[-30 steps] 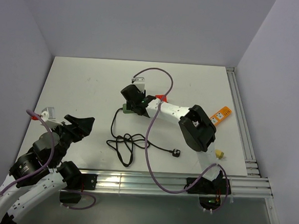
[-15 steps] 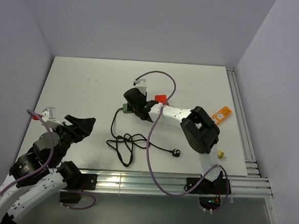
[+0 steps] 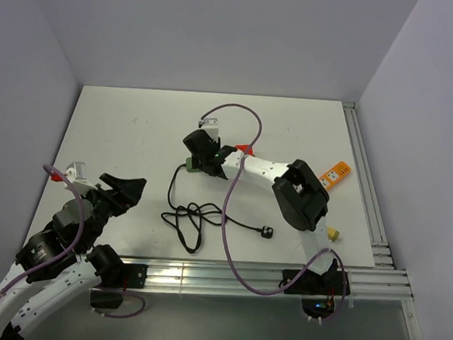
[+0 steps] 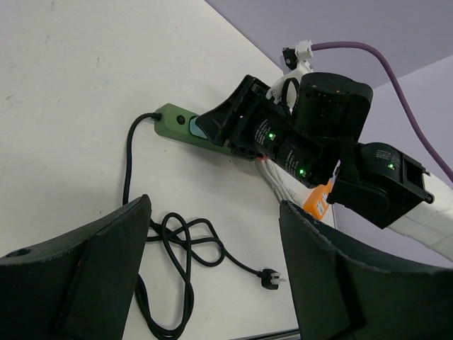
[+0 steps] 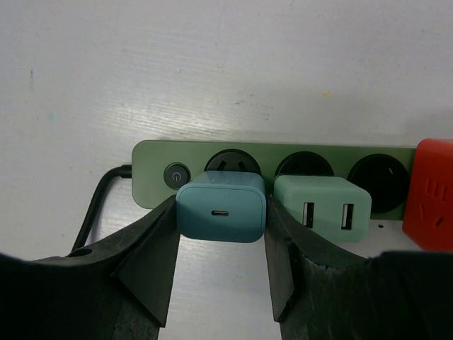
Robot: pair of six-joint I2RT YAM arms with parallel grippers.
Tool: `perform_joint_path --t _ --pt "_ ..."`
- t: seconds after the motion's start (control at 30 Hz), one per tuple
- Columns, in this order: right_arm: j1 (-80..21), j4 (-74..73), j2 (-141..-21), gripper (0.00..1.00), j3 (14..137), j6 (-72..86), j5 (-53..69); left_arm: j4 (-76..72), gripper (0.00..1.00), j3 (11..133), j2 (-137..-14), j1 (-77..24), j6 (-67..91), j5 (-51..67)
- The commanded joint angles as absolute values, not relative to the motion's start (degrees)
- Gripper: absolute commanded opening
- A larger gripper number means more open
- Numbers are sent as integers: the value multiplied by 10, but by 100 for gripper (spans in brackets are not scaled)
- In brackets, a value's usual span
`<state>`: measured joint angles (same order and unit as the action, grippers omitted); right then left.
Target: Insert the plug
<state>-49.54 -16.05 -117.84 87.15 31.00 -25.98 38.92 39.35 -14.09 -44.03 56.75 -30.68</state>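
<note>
My right gripper (image 5: 221,221) is shut on a blue-teal USB charger plug (image 5: 221,202), one finger on each side. The plug sits right over the first socket of the green power strip (image 5: 152,159), next to its power button. The socket's upper rim shows behind the plug, and the prongs are hidden. In the top view the right gripper (image 3: 203,154) is over the strip's left end (image 3: 189,166). My left gripper (image 3: 124,190) hangs open and empty at the near left, away from the strip (image 4: 166,122).
A mint two-port charger (image 5: 322,207) fills the second socket and a red adapter (image 5: 429,191) sits further right. The strip's black cable (image 3: 188,218) lies coiled in front, ending in a loose plug (image 3: 266,232). An orange block (image 3: 333,174) and a small yellow piece (image 3: 333,233) lie at the right.
The right gripper with the plug shifted slightly to the right half a second ago and is back where it was a second ago. The left arm has stayed put.
</note>
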Motion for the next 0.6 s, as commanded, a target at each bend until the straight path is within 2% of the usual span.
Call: perform_joint_path --t 0.0,0.03,0.2,0.3,0.4,0.47,0.5,0.53,0.57 --pt "-490 -272 -1185 36 896 296 -277 386 79 410 -144 -439 575 -306" --pt "-490 -273 -1181 39 903 291 -280 386 79 410 -145 -439 575 -306" --pt "-490 -310 -1166 41 984 275 -299 383 79 411 -151 -439 572 -305" --pt "-490 -350 -1177 50 1044 271 -293 381 79 412 -153 -439 572 -305" --pt "-488 -386 -1195 52 1081 272 -295 382 79 412 -151 -439 574 -304" --pt "-489 -373 -1193 47 1061 276 -294 382 79 410 -148 -439 576 -301" --pt "-488 -365 -1186 42 1050 278 -287 381 79 408 -146 -439 576 -300" --pt "-486 -358 -1181 31 1041 279 -281 381 79 407 -145 -439 576 -300" --pt "-485 -347 -1179 29 1026 285 -277 382 79 407 -144 -439 576 -300"
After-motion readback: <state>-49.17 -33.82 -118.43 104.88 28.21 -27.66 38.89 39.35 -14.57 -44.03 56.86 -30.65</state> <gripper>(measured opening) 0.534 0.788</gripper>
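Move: The right hand still holds the blue plug just above the power strip's free left-end socket, which lies about 1 cm ahead, 1 cm to the right and 5 cm below the hand. Right of that socket, the green adapter sits in the strip about 2 cm ahead and 5 cm right of the hand, and the red plug about 5 cm ahead and 14 cm right. From the idle left hand the socket lies roughly 21 cm ahead, 18 cm right and 23 cm below. Upward, slowly at first and then quickly, the right hand carries the blue plug away from the left-end socket by about 7 cm, easing some 1.5 cm forward late in the rise and settling back a touch at the top. The fingers keep their pinch on the plug body, which stays pointed down at the strip with hardly any turn of the wrist. ##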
